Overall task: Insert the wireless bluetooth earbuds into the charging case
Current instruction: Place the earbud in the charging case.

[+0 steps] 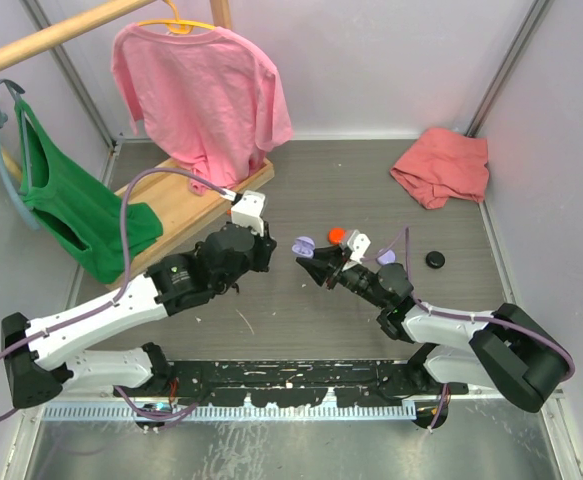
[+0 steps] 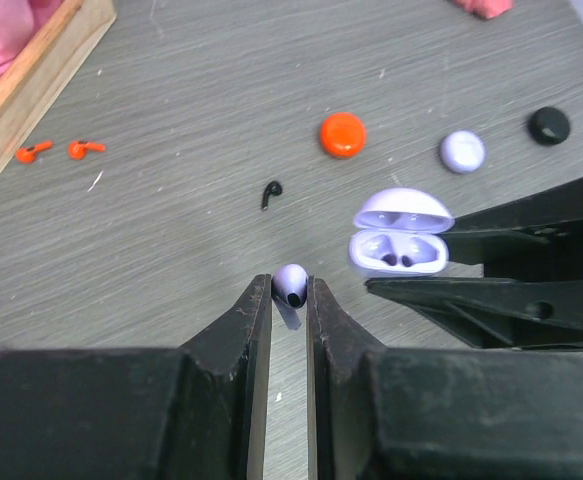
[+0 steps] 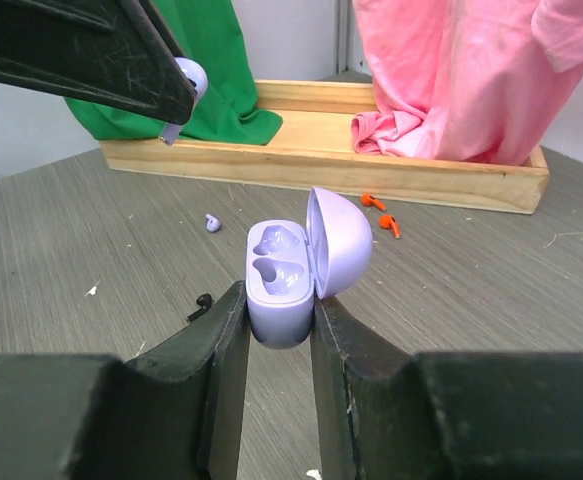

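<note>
My right gripper (image 3: 279, 298) is shut on a lilac charging case (image 3: 281, 270), held above the table with its lid up and both sockets empty. The same case (image 2: 399, 250) also shows in the left wrist view. A short way to its left, my left gripper (image 2: 290, 286) is shut on one lilac earbud (image 2: 291, 280), pinched at the fingertips, and that earbud (image 3: 191, 80) hangs above and left of the case. On the table lie another lilac earbud (image 3: 212, 222), a black earbud (image 2: 270, 193) and two orange earbuds (image 2: 33, 152).
Three closed round cases rest on the table beyond the grippers: orange (image 2: 342, 134), lilac (image 2: 462, 151), black (image 2: 548, 125). A wooden rack base (image 1: 186, 205) with a pink shirt (image 1: 201, 90) and green garment (image 1: 76, 215) stands back left. A reddish cloth (image 1: 441, 165) lies back right.
</note>
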{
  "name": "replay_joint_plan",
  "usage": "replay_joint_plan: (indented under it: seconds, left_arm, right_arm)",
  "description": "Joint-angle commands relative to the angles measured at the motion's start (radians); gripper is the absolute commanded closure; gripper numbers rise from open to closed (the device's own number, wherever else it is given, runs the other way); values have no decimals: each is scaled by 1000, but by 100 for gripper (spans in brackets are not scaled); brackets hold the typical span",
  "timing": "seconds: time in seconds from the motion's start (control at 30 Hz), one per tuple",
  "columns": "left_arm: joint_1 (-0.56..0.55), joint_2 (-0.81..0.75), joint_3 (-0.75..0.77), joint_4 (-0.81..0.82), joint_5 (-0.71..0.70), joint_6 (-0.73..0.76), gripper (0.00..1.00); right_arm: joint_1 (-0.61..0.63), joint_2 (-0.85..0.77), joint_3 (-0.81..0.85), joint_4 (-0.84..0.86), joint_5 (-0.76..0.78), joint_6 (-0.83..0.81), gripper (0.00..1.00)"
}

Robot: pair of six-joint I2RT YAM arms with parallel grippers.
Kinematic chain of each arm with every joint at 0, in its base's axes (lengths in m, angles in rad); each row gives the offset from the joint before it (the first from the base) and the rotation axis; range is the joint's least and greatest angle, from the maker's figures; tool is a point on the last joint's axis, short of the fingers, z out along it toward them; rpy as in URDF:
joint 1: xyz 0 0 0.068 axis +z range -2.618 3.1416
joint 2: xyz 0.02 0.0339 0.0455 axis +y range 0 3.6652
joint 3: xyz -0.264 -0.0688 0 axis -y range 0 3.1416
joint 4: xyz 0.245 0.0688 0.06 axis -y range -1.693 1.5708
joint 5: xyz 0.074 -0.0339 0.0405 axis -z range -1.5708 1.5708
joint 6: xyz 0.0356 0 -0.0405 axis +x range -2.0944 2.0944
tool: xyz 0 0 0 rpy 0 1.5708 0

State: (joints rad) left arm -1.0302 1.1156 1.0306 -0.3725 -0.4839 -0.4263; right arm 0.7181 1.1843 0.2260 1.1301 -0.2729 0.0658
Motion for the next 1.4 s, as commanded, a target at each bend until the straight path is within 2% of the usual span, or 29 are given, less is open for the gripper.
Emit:
replay_joint_plan:
  seconds: [0.0, 0.2, 0.47, 1.37]
  left_arm:
    - [-52, -30, -4, 154, -89, 18, 100]
    - [-119, 1, -13, 254, -148, 53, 100]
    - [-146, 55, -32, 387, -126, 112, 100]
    - [-162, 181, -52, 480, -134, 161, 100]
  right_arm:
    - [5, 1, 21, 106, 29, -26, 99]
    - [17, 8, 22, 117, 46, -39, 99]
    - [20, -6, 12, 122, 42, -46, 99]
    - [20, -49, -20, 132, 58, -55, 99]
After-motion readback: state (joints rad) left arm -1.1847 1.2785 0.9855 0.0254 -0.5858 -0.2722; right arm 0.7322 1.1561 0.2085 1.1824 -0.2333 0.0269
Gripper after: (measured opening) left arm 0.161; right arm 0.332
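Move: The open charging case, held up in the right fingers, lies about 8 cm to the right of the left hand's earbud, some 1 cm farther out and 3 cm lower. On the table, roughly 20 cm below the left hand, the black earbud is about 9 cm ahead and 5 cm right, and the orange case 11 cm ahead and 13 cm right. From the right hand, the pinched purple earbud is about 9 cm left, 1 cm back and 4 cm up. Still pinching the purple earbud, the left hand carries it about 7.5 cm to the right, rising some 3 cm on the way and then sinking nearly as much to bring the stem to the open case, slowing to a near stop. Its fingertips tip up about 10 degrees and swing slightly clockwise. The right hand keeps its grip on the case and raises it about 1.5 cm. ##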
